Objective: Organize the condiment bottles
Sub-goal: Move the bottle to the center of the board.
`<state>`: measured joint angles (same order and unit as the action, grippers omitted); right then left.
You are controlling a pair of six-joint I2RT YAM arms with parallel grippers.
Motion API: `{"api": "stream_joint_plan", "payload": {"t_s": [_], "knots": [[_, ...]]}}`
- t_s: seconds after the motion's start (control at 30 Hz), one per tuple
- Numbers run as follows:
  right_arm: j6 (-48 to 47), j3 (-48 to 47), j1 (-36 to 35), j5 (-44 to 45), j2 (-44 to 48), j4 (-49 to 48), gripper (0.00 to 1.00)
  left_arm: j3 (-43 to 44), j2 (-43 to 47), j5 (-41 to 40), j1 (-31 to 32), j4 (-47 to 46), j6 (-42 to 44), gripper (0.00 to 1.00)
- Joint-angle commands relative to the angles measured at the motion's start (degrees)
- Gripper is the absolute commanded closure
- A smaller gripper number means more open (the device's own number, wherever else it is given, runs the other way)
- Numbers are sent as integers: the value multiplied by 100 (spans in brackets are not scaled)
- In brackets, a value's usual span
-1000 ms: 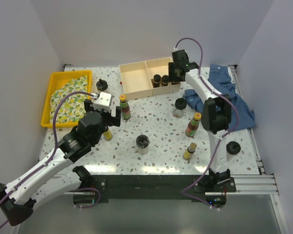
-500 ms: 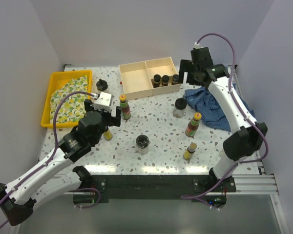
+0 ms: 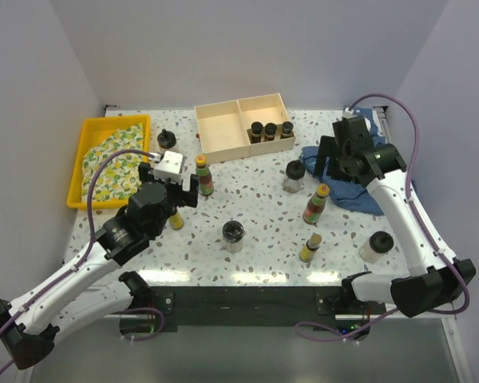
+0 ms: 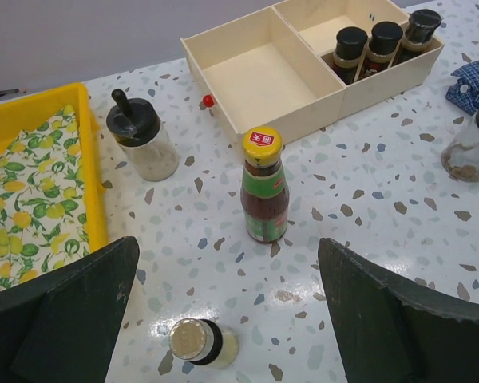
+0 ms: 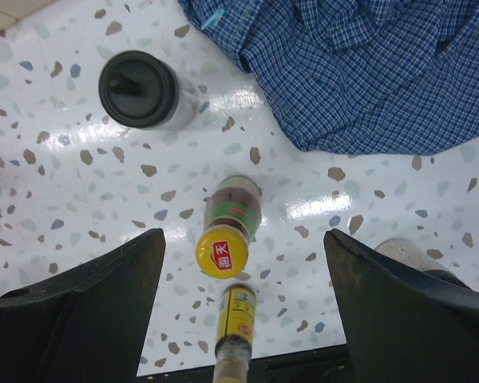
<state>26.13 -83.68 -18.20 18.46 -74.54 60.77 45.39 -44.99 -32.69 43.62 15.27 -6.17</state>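
Note:
My left gripper (image 3: 176, 191) is open and empty above the table; in the left wrist view (image 4: 239, 319) a red sauce bottle with a yellow cap (image 4: 264, 187) stands ahead of it, and a tiny yellow bottle (image 4: 199, 343) stands between its fingers, lower down. My right gripper (image 3: 333, 169) is open and empty, hovering above a second sauce bottle (image 5: 227, 227) and another small yellow bottle (image 5: 237, 327). Three dark-capped bottles (image 3: 270, 130) stand in the wooden box's right compartment (image 3: 239, 124). Black-lidded jars stand at the back left (image 3: 166, 140), centre (image 3: 233, 235), right of centre (image 3: 294, 175) and front right (image 3: 376, 246).
A yellow tray (image 3: 84, 163) with a lemon-print cloth sits at the left. A blue checked cloth (image 3: 347, 187) lies crumpled at the right, beside the right gripper. The box's left compartment (image 3: 222, 128) holds nothing.
My right arm has swung from above the box at the back to the right and forward, over the sauce bottle by the blue cloth. The left arm has not moved.

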Motion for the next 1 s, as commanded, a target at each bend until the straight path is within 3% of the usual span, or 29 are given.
{"api": "stream_joint_plan", "payload": {"t_s": [0.0, 0.13, 0.63, 0.97], "knots": [[-327, 527, 18, -482, 159, -266, 19, 14, -9, 69, -2, -287, 99, 0], [-512, 1019, 18, -791, 282, -715, 25, 14, -10, 96, 7, -296, 81, 0], [-267, 1943, 0, -264, 546, -1990, 44, 14, -71, 61, -2, -287, 81, 0], [-249, 1987, -105, -167, 608, -1718, 43, 14, -36, 87, -2, -287, 90, 0]]}}
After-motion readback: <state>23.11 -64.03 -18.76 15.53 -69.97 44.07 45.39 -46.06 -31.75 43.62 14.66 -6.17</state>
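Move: The yellow-capped bottle stands almost under the right hand, about 2 cm back and 2 cm to its left, its middle some 16 cm below. From that hand, the black-capped shaker jar is about 7 cm ahead and 8 cm left, the small yellow-label bottle some 16 cm back and 5 cm left, and the blue checked cloth's middle roughly 13 cm ahead and 18 cm right. The yellow-capped bottle lies about 41 cm right of the left hand, level with it fore and aft and 17 cm below. The right hand sinks about 7 cm towards the yellow-capped bottle, most of it early on, drawing back a centimetre or two before coming forward again, edging about 1 cm left and turning some 5 degrees counter-clockwise. As it comes down, the fingers narrow from nearly wide open to a little over half, then it all but stops with the yellow cap between the still-open fingers, pointing forward and down, not yet gripping. ##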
